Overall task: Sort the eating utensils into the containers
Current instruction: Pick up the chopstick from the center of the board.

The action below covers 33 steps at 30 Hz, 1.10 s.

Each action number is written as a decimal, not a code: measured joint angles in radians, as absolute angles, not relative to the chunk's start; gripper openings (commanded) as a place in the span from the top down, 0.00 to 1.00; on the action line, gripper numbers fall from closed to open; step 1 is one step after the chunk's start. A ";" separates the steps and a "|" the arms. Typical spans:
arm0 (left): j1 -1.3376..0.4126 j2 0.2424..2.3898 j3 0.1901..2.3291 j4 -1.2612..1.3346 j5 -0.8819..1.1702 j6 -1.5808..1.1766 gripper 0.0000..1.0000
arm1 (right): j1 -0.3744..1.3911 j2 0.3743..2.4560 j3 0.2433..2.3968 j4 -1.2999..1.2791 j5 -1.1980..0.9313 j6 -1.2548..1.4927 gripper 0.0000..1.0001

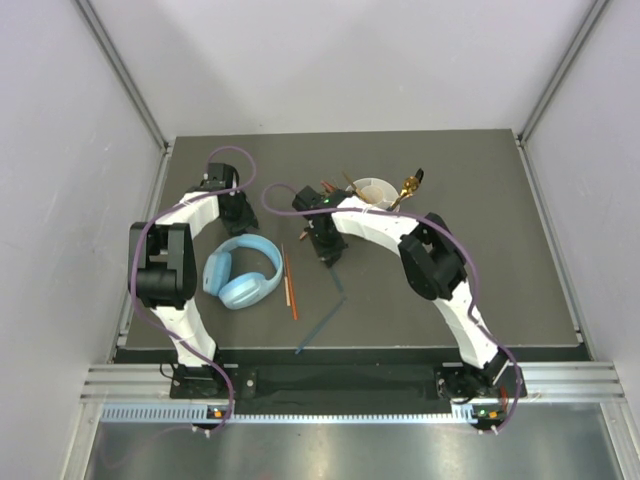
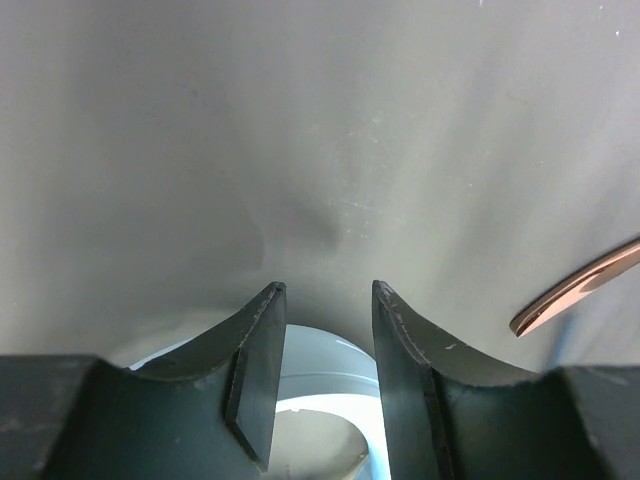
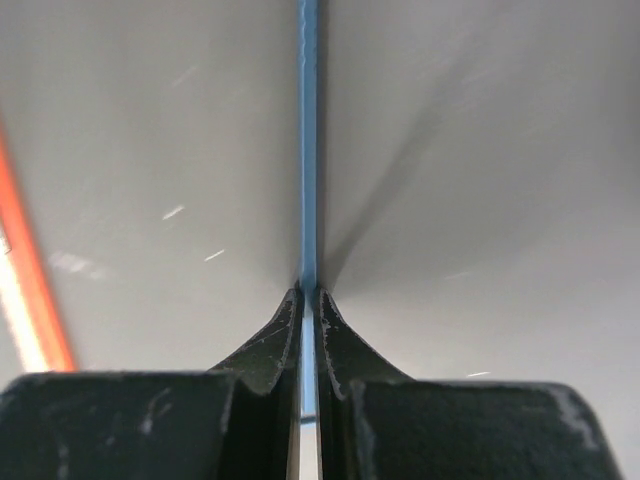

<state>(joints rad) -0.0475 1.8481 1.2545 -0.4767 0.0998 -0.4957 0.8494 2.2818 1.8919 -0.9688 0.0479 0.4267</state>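
Note:
My right gripper (image 3: 308, 295) is shut on a thin blue chopstick (image 3: 308, 150) that runs straight out from between its fingertips over the mat. From above, this gripper (image 1: 328, 252) sits at mid-table, with the chopstick (image 1: 338, 280) sticking out toward the front. Another thin blue stick (image 1: 320, 326) lies slanted near the front edge. An orange chopstick and a pale one lie beside the headphones. The round white container (image 1: 375, 192) stands at the back with gold utensils (image 1: 408, 186) leaning in it. My left gripper (image 2: 328, 290) is open and empty above the headphones.
Light blue headphones (image 1: 243, 272) lie left of centre, directly below the left gripper (image 1: 235, 210), and show between its fingers (image 2: 330, 370). A copper-coloured utensil (image 2: 580, 288) lies to that gripper's right. More copper utensils (image 1: 328, 186) lie left of the container. An orange chopstick (image 3: 30, 270) runs along the left edge of the right wrist view.

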 measured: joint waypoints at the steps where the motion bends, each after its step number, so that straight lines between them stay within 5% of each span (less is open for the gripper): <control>1: -0.047 1.848 1.254 -0.476 0.101 -0.496 0.55 | 0.839 2.279 1.892 -0.964 0.062 0.413 1.00; 33: -0.047 1.885 1.274 -0.471 0.144 -0.495 0.55 | 0.740 2.048 1.966 -0.890 0.139 0.181 1.00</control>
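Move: The right hand already has a blue chopstick pinched low over the board; the white container stands about 15 cm ahead of this hand and 11 cm to its right, its middle some 3 cm higher. The copper knife lies 15 cm ahead and 3 cm left, the orange chopsticks 6 cm back and 11 cm left, and the other blue chopstick 19 cm back and 3 cm left. From the left hand, the container is about 35 cm right and 4 cm ahead. Keeping its shut fingers on the blue chopstick, the right hand carries it up about 13 cm and forward some 8 cm towards the white container, drifting slightly right. It first swings forward and rises, eases off mid-way, then climbs and reaches forward again, while the wrist tips the fingertips forward by some 20 degrees. ##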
